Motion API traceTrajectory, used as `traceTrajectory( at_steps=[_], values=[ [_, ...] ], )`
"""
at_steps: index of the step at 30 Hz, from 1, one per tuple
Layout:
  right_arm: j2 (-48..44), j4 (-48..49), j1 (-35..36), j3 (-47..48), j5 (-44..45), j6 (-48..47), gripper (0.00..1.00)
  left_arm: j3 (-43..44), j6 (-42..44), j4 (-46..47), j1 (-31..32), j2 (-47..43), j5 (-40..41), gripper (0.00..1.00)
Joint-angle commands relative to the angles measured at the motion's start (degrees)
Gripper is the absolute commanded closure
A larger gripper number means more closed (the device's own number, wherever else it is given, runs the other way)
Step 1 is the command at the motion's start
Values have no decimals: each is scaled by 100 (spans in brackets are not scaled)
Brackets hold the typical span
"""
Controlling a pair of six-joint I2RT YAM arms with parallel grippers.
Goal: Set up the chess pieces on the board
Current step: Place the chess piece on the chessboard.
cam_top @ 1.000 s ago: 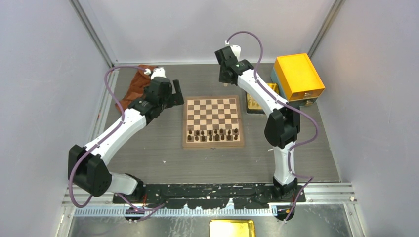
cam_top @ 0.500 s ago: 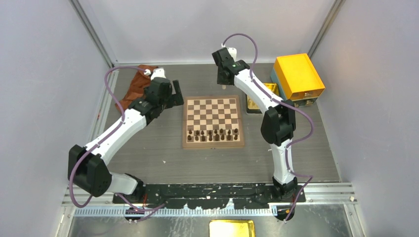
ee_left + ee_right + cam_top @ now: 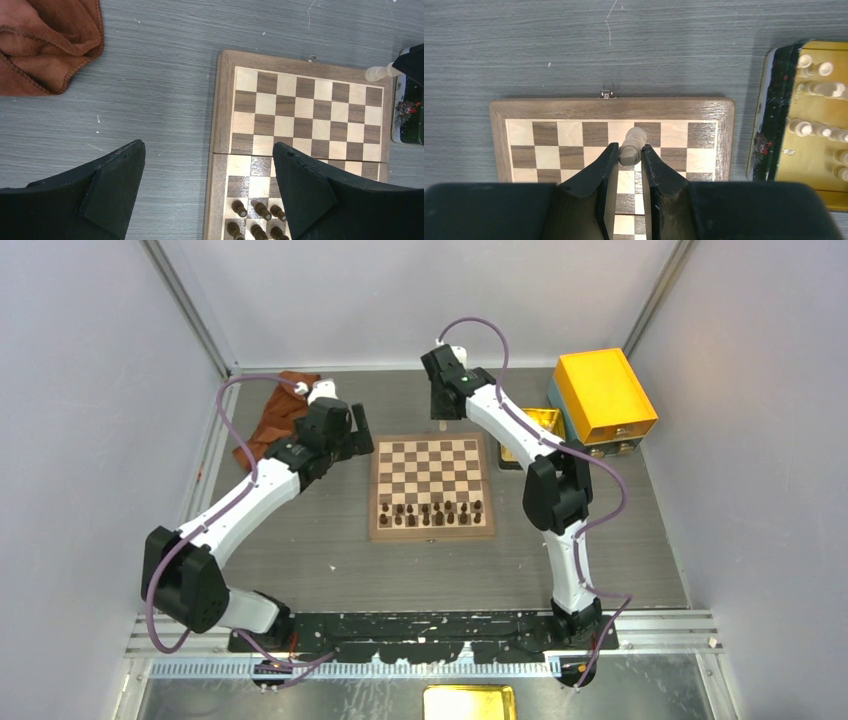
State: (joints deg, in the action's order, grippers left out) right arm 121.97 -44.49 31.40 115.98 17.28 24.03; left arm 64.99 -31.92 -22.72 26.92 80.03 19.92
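The board (image 3: 431,462) lies mid-table, with dark brown chessmen (image 3: 430,510) on its two near rows and its far rows bare. My right gripper (image 3: 629,149) is shut on one pale cream chess piece (image 3: 632,145), held jutting from the fingertips above the board's (image 3: 574,109) far rows. The same piece (image 3: 378,73) shows in the left wrist view, near the board's far right corner. More cream chess pieces (image 3: 819,90) lie in the golden tray (image 3: 758,125) to the right. My left gripper (image 3: 208,146) hangs open and holds nothing over the board's left edge (image 3: 222,125).
An orange-yellow box (image 3: 603,395) stands at the back right, beyond the tray (image 3: 545,420). A brown cloth (image 3: 275,415) lies crumpled at the back left. Dark chessmen (image 3: 255,220) show partly behind my left gripper's right finger in the left wrist view.
My right arm has moved slightly left and down, holding the cream piece above the board's far edge. The left arm has barely moved.
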Motion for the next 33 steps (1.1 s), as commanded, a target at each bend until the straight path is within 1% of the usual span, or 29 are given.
traceTrajectory(
  at_steps=[1, 23, 33],
  values=[
    [87, 279, 42, -54, -206, -6, 99, 16, -86, 330, -29, 30, 64, 0],
    [370, 500, 131, -164, -584, 171, 99, 57, -116, 330, -29, 174, 62, 0],
    [480, 486, 228, -40, -620, 193, 99, 58, -113, 308, -29, 180, 64, 0]
  ],
)
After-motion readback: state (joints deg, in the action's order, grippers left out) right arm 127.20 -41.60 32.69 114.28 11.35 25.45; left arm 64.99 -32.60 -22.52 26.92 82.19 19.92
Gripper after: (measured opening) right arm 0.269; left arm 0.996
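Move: My closed right fingers already hold a light chess piece. The middle of the board's far row, where it seems to be going, lies about 3 cm left, 1 cm back and 11 cm below. The far-edge latch is 3 cm left and 2 cm ahead. The dark pieces' front row is 3 cm left and some 17 cm back, and the tin tray 20 cm right, 1 cm ahead. From my left hand that spot is roughly 9 cm ahead, 16 cm right and 14 cm below. I sink my right hand about 5 cm towards the board's far row, sliding it some 3 cm left as it goes, so the piece comes in over the middle squares. The drop is quick at first, eases off while I drift left, then resumes. My fingers keep their hold, tipping a few degrees further down. My open left hand only settles slightly lower, clear of the work. ##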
